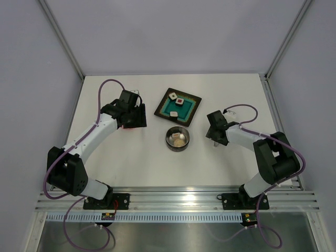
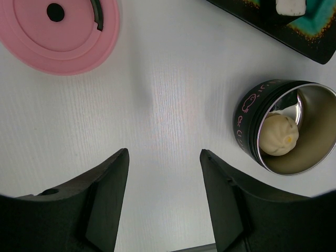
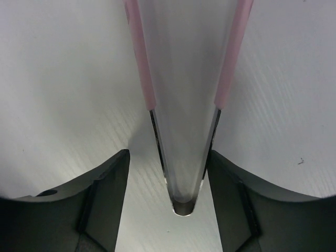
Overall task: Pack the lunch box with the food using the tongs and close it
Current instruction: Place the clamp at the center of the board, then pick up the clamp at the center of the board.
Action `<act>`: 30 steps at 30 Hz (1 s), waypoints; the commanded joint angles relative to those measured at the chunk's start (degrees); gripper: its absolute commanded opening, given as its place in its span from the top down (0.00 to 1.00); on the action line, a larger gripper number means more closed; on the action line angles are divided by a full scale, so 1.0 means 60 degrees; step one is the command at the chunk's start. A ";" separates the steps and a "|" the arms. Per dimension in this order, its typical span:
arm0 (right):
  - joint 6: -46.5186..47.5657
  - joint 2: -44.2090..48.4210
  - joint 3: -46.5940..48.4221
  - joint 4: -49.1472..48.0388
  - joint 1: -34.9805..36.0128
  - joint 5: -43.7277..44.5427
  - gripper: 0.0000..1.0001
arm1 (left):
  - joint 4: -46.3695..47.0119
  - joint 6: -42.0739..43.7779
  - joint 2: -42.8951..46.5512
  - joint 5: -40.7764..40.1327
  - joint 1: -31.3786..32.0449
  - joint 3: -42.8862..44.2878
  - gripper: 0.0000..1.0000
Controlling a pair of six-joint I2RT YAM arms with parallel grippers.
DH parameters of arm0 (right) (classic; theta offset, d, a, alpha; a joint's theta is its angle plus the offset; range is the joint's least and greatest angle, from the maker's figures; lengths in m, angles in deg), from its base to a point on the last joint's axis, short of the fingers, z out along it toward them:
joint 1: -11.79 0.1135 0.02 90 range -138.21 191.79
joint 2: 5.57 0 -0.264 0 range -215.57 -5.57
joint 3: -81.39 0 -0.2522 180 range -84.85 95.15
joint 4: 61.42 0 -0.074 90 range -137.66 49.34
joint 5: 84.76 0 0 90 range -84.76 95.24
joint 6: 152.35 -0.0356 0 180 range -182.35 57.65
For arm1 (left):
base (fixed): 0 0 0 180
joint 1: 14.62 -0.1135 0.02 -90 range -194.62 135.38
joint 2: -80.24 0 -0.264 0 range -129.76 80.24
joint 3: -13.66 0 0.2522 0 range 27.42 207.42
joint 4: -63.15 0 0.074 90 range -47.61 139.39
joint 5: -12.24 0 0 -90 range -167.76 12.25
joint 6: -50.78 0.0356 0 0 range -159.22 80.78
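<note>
The steel lunch box (image 1: 178, 138) stands open mid-table with a round beige piece of food (image 2: 280, 135) inside; in the left wrist view the lunch box (image 2: 286, 128) is at the right. Its pink lid (image 2: 58, 37) lies flat at the upper left. More food, white cubes (image 1: 180, 101), sits on the dark tray (image 1: 193, 111). My left gripper (image 2: 164, 152) hangs open over bare table, left of the box. The tongs (image 3: 184, 173) lie on the table, joined end toward me, between the fingers of my open right gripper (image 3: 168, 152). The right finger is against one arm; the left stands apart.
The square dark tray with a teal centre (image 2: 315, 44) lies just behind the lunch box. White enclosure walls rise on three sides. A metal rail (image 1: 173, 198) with the arm bases runs along the near edge.
</note>
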 commanded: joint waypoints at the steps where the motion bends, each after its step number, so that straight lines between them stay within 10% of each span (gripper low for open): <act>1: 0.0187 -0.0308 0.0346 -0.0084 -0.0039 -0.0150 0.34 | 0.0157 0.0112 0.0222 0.0055 -0.0047 0.0153 0.39; 8: 0.0377 -0.0279 0.0449 -0.0055 -0.0025 -0.0165 0.56 | 0.0171 0.0141 0.0207 0.0025 -0.0047 0.0153 0.39; 17: 0.0451 -0.0733 0.0610 -0.0054 -0.0040 0.0157 0.32 | 0.0156 0.0170 0.0090 0.0069 -0.0047 0.0285 0.39; 30: 0.1329 -0.0415 0.1107 0.0147 -0.0039 -0.0500 0.83 | -0.0005 0.0229 0.0119 -0.0091 -0.0047 0.0343 0.39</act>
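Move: The clamp already stands between the right hand's open fingers, its bend near them and its middle some 5 cm ahead and 1 cm below. The lunch box with the bun is about 17 cm to that hand's left and 1 cm ahead, its middle some 2 cm higher; the tray lies roughly 19 cm ahead and 17 cm left, level in height. From the left hand, the clamp is about 31 cm right, 3 cm ahead and 13 cm down. The right hand edges about 3 cm forward, half-closing, reopening, then closing to pinch the clamp's legs together. ##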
